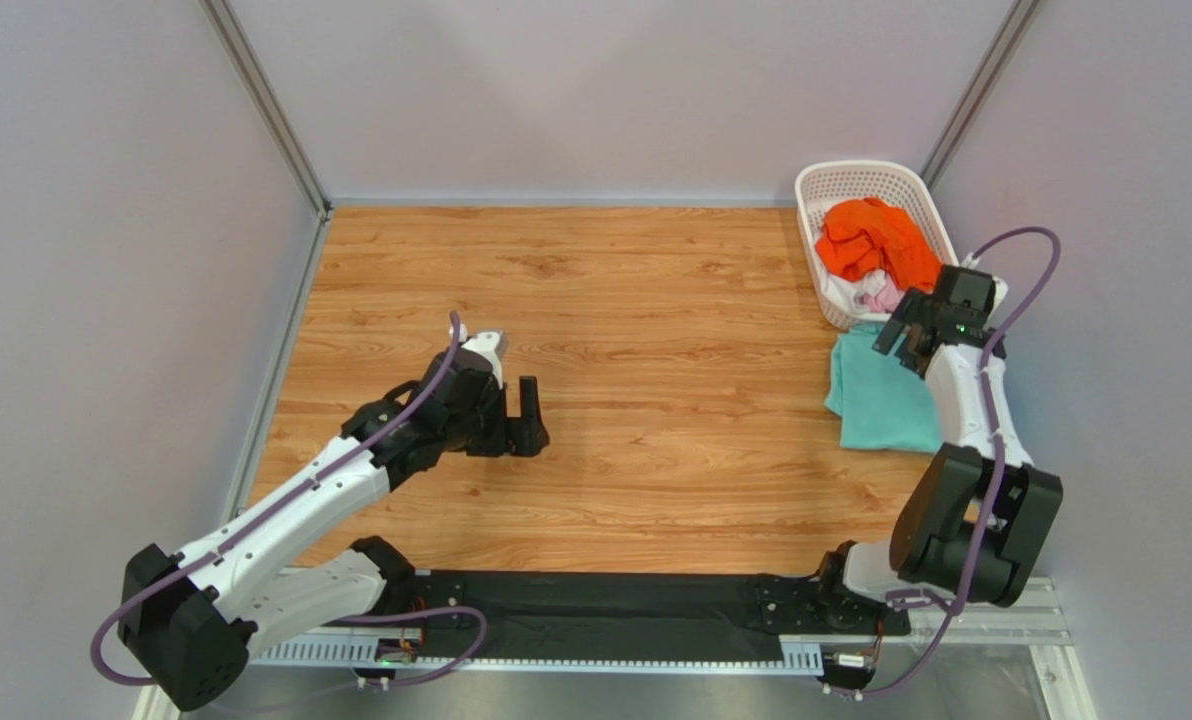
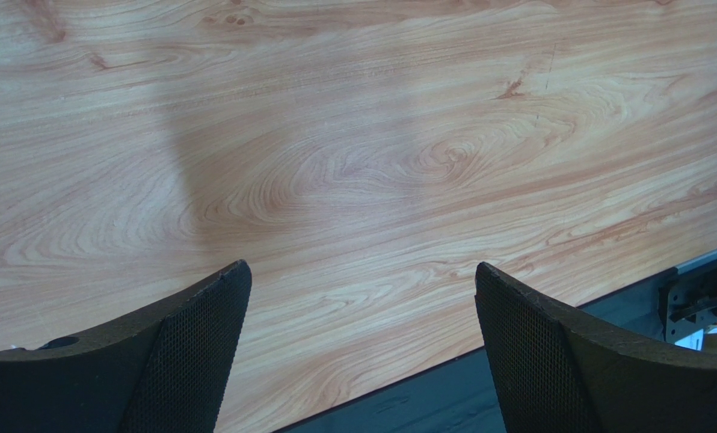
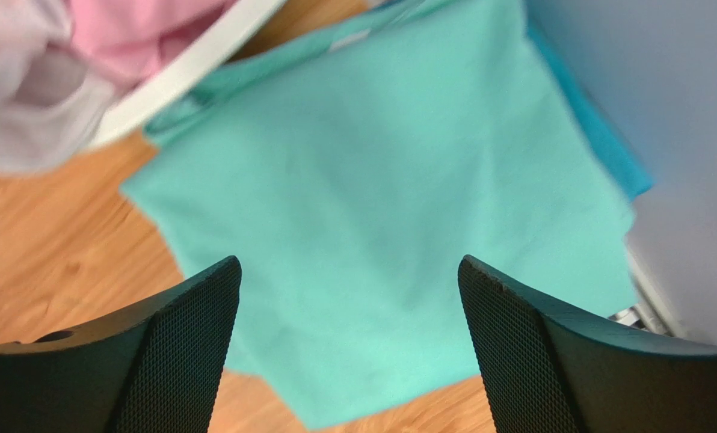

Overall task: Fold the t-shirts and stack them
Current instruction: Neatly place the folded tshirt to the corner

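Observation:
A folded mint green t-shirt (image 1: pixel 883 398) lies on the table at the right, in front of the basket; in the right wrist view it (image 3: pixel 389 207) lies on a darker teal blue t-shirt (image 3: pixel 606 149) whose edge shows at its right. An orange t-shirt (image 1: pixel 870 237) lies crumpled in the basket with white (image 1: pixel 855 297) and pink cloth (image 3: pixel 145 32) below it. My right gripper (image 1: pixel 906 339) is open and empty above the far end of the mint shirt. My left gripper (image 1: pixel 527 413) is open and empty over bare wood left of centre.
The white lattice basket (image 1: pixel 820 188) stands at the back right corner, against the right wall (image 1: pixel 1113 225). Grey walls enclose the table on three sides. A black strip (image 1: pixel 617 608) runs along the near edge between the arm bases.

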You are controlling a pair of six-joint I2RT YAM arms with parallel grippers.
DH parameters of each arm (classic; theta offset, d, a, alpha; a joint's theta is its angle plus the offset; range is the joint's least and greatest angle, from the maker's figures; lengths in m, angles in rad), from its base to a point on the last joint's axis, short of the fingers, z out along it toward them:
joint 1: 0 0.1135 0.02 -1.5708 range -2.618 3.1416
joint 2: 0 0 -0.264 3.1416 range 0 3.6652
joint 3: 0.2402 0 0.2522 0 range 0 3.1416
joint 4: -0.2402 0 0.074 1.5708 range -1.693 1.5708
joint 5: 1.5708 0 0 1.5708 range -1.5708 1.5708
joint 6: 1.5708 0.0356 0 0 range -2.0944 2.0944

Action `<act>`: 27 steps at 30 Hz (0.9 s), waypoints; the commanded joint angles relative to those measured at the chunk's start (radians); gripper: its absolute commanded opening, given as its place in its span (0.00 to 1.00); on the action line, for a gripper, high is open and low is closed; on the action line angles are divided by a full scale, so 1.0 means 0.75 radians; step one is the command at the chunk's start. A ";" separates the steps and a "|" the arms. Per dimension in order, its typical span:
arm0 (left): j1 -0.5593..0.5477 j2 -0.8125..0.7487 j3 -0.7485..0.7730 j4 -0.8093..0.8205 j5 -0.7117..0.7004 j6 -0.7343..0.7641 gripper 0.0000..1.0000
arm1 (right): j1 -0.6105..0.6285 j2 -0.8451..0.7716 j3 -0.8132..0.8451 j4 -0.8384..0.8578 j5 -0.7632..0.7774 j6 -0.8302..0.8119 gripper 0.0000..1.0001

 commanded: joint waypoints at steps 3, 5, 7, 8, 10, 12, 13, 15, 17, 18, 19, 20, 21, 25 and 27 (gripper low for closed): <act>0.007 -0.008 0.002 0.035 0.015 0.029 1.00 | 0.015 -0.033 -0.129 -0.054 0.015 0.109 0.91; 0.009 -0.006 -0.002 0.037 0.044 0.029 1.00 | 0.003 0.052 -0.111 -0.030 -0.019 0.095 0.91; 0.009 -0.004 -0.008 0.041 0.035 0.029 1.00 | -0.003 0.164 -0.084 0.011 -0.040 0.072 0.91; 0.007 -0.004 -0.008 0.042 0.031 0.029 1.00 | -0.005 0.204 -0.062 0.023 -0.060 0.048 0.91; 0.007 0.003 -0.010 0.044 0.027 0.029 1.00 | -0.003 0.267 -0.041 0.062 -0.144 0.029 0.91; 0.007 0.011 -0.006 0.044 0.029 0.029 1.00 | -0.003 0.339 -0.037 0.050 -0.214 0.025 0.91; 0.007 0.013 -0.008 0.044 0.027 0.029 1.00 | -0.001 0.353 -0.045 0.042 -0.271 0.029 0.91; 0.009 0.023 -0.002 0.044 0.027 0.033 1.00 | 0.017 0.337 -0.120 0.054 -0.324 0.054 0.91; 0.009 0.033 0.000 0.046 0.027 0.035 1.00 | 0.029 0.307 -0.180 0.066 -0.424 0.064 0.91; 0.011 0.033 0.002 0.044 0.027 0.037 1.00 | 0.048 0.296 -0.202 0.068 -0.449 0.088 0.91; 0.009 0.037 0.002 0.044 0.027 0.037 1.00 | 0.062 0.286 -0.251 0.076 -0.471 0.093 0.91; 0.009 0.043 0.004 0.044 0.027 0.039 1.00 | 0.078 0.272 -0.274 0.089 -0.470 0.103 0.91; 0.009 0.045 0.008 0.037 0.027 0.041 1.00 | 0.107 0.251 -0.292 0.095 -0.472 0.111 0.91; 0.009 0.037 0.004 0.031 0.027 0.035 1.00 | 0.193 0.204 -0.354 0.091 -0.553 0.156 0.91; 0.009 0.037 0.004 0.031 -0.014 0.033 1.00 | 0.299 0.176 -0.360 0.075 -0.555 0.189 0.91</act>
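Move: The aqua folded t-shirt lies under my right hand, some 10 cm below, its middle about 3 cm ahead and 1 cm to the right. The blue t-shirt is underneath it, its middle about 4 cm ahead and 2 cm right, a strip showing on the wall side. The laundry basket stands about 22 cm ahead and 4 cm left. From my left hand the aqua t-shirt is about 15 cm ahead and 59 cm to the right. With fingers still wide open, I drop my right hand about 10 cm, easing a little back and left, until the fingertips meet the aqua t-shirt. Then I stay low and sweep some 7 cm left, away from the wall, dragging the cloth along under the tips while the hand rolls about 15 degrees, its left side rising, and turns slightly counter-clockwise. ##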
